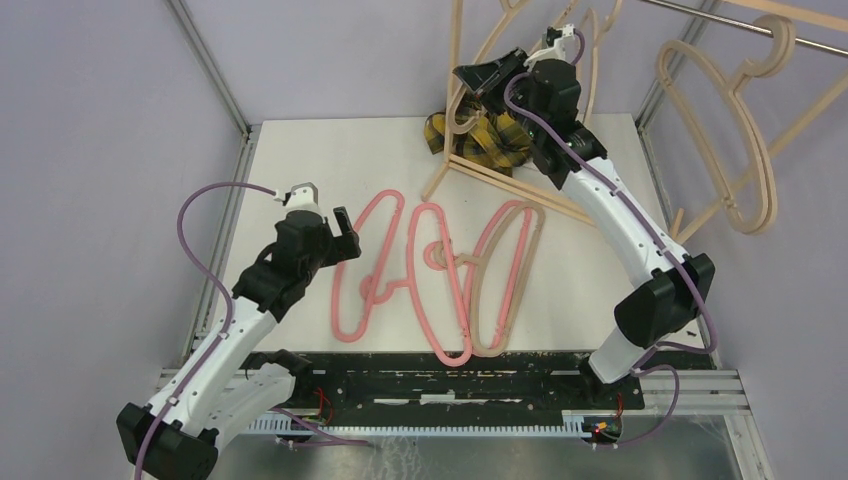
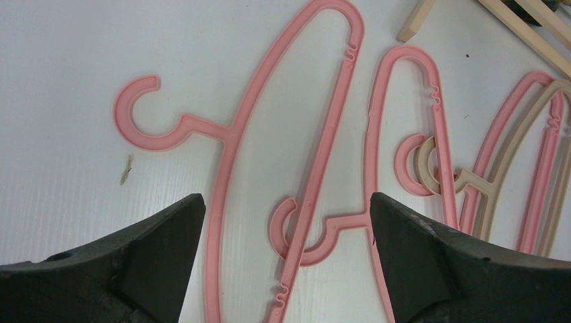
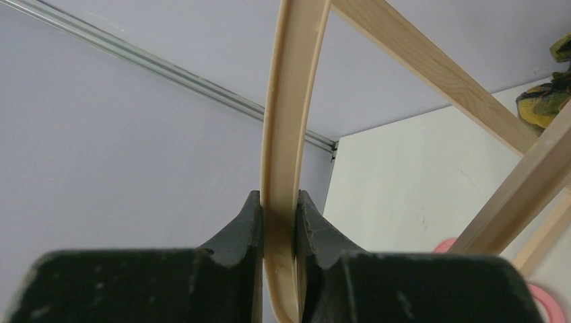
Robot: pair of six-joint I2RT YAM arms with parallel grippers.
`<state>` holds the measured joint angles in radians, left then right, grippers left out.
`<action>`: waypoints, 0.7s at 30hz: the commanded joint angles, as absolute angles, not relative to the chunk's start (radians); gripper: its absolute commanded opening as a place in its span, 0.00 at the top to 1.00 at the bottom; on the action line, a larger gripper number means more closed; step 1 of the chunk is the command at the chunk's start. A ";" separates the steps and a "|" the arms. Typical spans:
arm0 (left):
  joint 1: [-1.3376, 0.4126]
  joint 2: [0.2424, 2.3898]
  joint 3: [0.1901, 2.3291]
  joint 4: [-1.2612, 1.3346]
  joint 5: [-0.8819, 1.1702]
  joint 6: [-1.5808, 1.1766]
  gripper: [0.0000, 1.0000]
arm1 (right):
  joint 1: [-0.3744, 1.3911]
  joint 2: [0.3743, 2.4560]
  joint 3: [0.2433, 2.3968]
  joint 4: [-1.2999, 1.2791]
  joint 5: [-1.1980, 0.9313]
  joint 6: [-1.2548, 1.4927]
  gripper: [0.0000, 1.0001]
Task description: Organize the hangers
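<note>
Three pink hangers lie side by side on the white table: a left one (image 1: 362, 268) (image 2: 229, 155), a middle one (image 1: 440, 300) (image 2: 374, 134) and a right one (image 1: 520, 262) (image 2: 535, 168). A tan hanger (image 1: 495, 300) (image 2: 505, 151) lies on top of the right one. My left gripper (image 1: 345, 238) (image 2: 286, 222) is open and empty, well above the left pink hanger where the middle one's hook crosses it. My right gripper (image 1: 482, 78) (image 3: 278, 208) is raised at the back, shut on a tan hanger (image 1: 462, 122) (image 3: 286, 121) beside the rack.
The wooden rack frame (image 1: 500, 180) (image 3: 431, 60) stands at the back right, with its metal rail (image 1: 740, 25) carrying a tan hanger (image 1: 745, 150). A yellow-black plaid cloth (image 1: 485, 140) (image 3: 549, 101) lies under the rack. Purple walls close in the table.
</note>
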<state>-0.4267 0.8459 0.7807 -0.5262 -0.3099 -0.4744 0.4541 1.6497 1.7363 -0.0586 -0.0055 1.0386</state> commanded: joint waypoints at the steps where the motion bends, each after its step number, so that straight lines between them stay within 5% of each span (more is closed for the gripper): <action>1: -0.422 0.854 0.798 -0.492 -0.316 -0.455 0.01 | 0.397 1.615 1.698 0.043 -0.035 1.110 0.99; 21: -0.423 0.869 0.779 -0.481 -0.304 -0.472 0.01 | 0.345 1.427 1.568 -0.141 0.147 0.963 0.99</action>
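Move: The right hand holds a tan hanger; the rod's open stretch beside the hung hangers lies about 21 cm to its right, 3 cm farther out and 17 cm higher. The hung hangers are some 36 cm to its right, 5 cm nearer the base. The rack's left post stands about 15 cm ahead and 2 cm left, the plaid cloth 20 cm ahead, 11 cm right, far below. From the left hand that open stretch is roughly 48 cm right, 22 cm ahead and 43 cm up. To the right, the right hand carries the hanger some 6.5 cm towards the open stretch of rod at almost constant height, first edging about a centimetre forward, then curving back by a couple of centimetres. Its fingers keep their pinch on the hanger's frame, and late on the wrist swings about 5 degrees clockwise. ##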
